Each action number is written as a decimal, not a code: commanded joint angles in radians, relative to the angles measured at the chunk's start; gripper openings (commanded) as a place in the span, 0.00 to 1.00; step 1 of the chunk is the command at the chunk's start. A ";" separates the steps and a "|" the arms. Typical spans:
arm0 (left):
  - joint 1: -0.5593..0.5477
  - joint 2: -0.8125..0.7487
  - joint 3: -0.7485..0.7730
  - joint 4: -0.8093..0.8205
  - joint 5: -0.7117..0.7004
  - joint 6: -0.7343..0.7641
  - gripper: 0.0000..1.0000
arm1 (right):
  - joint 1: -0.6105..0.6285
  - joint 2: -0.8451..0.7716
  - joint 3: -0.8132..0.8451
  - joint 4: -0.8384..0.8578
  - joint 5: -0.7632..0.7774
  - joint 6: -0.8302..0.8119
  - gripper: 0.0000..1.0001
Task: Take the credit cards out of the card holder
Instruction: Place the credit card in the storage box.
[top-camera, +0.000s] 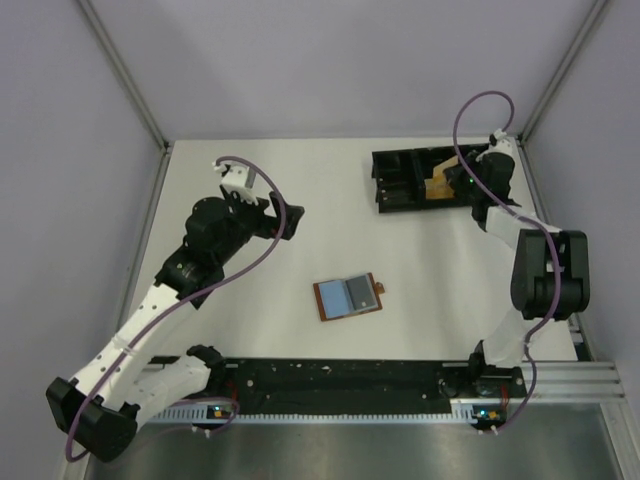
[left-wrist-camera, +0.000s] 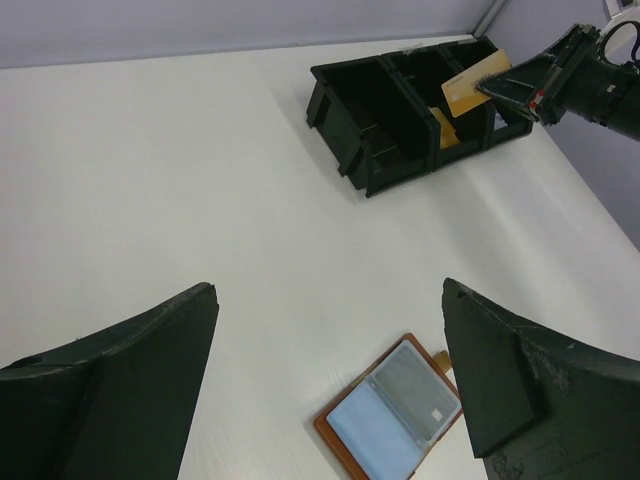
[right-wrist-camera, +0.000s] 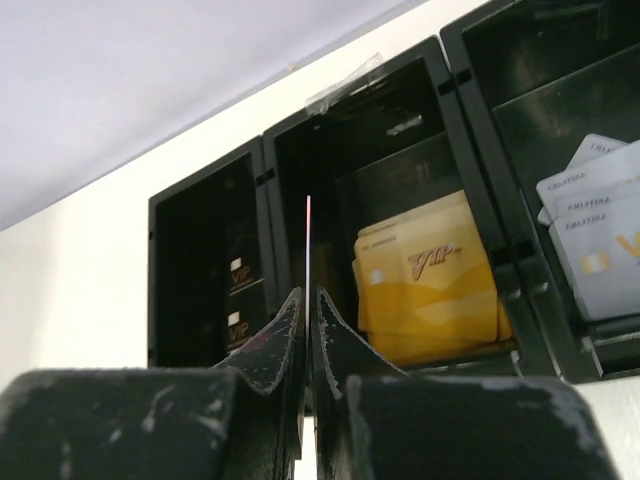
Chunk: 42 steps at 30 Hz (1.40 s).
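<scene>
The brown card holder (top-camera: 349, 297) lies open and flat on the white table, tab to the right. Its clear sleeves show a pale blue card and a grey card (left-wrist-camera: 425, 385). My left gripper (left-wrist-camera: 328, 290) hovers open and empty, left of and beyond the holder (left-wrist-camera: 395, 420), not touching it. My right gripper (right-wrist-camera: 309, 293) is shut on a gold credit card (left-wrist-camera: 468, 85), seen edge-on (right-wrist-camera: 308, 240) in its own view. It holds the card over the black tray (top-camera: 395, 195) at the back right.
The tray (right-wrist-camera: 268, 190) has three compartments: black cards (right-wrist-camera: 236, 300) on the left, gold VIP cards (right-wrist-camera: 430, 275) in the middle, silver cards (right-wrist-camera: 595, 225) on the right. Frame posts and purple walls bound the table.
</scene>
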 joint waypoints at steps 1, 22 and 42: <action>0.008 -0.013 0.027 0.013 -0.009 0.030 0.97 | -0.018 0.075 0.120 -0.011 0.005 -0.055 0.00; 0.009 0.047 0.001 0.039 0.069 -0.027 0.99 | -0.018 0.201 0.222 -0.172 -0.055 -0.087 0.37; -0.092 0.259 -0.097 0.071 0.387 -0.243 0.99 | 0.206 -0.356 0.073 -0.545 -0.044 -0.212 0.80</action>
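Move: The right hand holds the yellow credit card just above the near side of the storage box. The yellow-card compartment is about 6 cm ahead, 1 cm to its right and 13 cm below. At the same distance out lie the black-card compartment, 11 cm to the hand's left, and the silver-card one, 13 cm to its right. From the empty left hand, the card holder lies roughly 6 cm back, 11 cm right and 29 cm below; the yellow-card compartment is some 26 cm ahead, 38 cm right. The right fingers let go of the yellow card in the middle compartment, after carrying it some 3 cm forward, then about 7 cm down, the hand tipping down slightly. Opened wide, they back out, up about 16 cm, then back and left too. The open left hand later sinks and swings right towards the card holder, tipping down. ##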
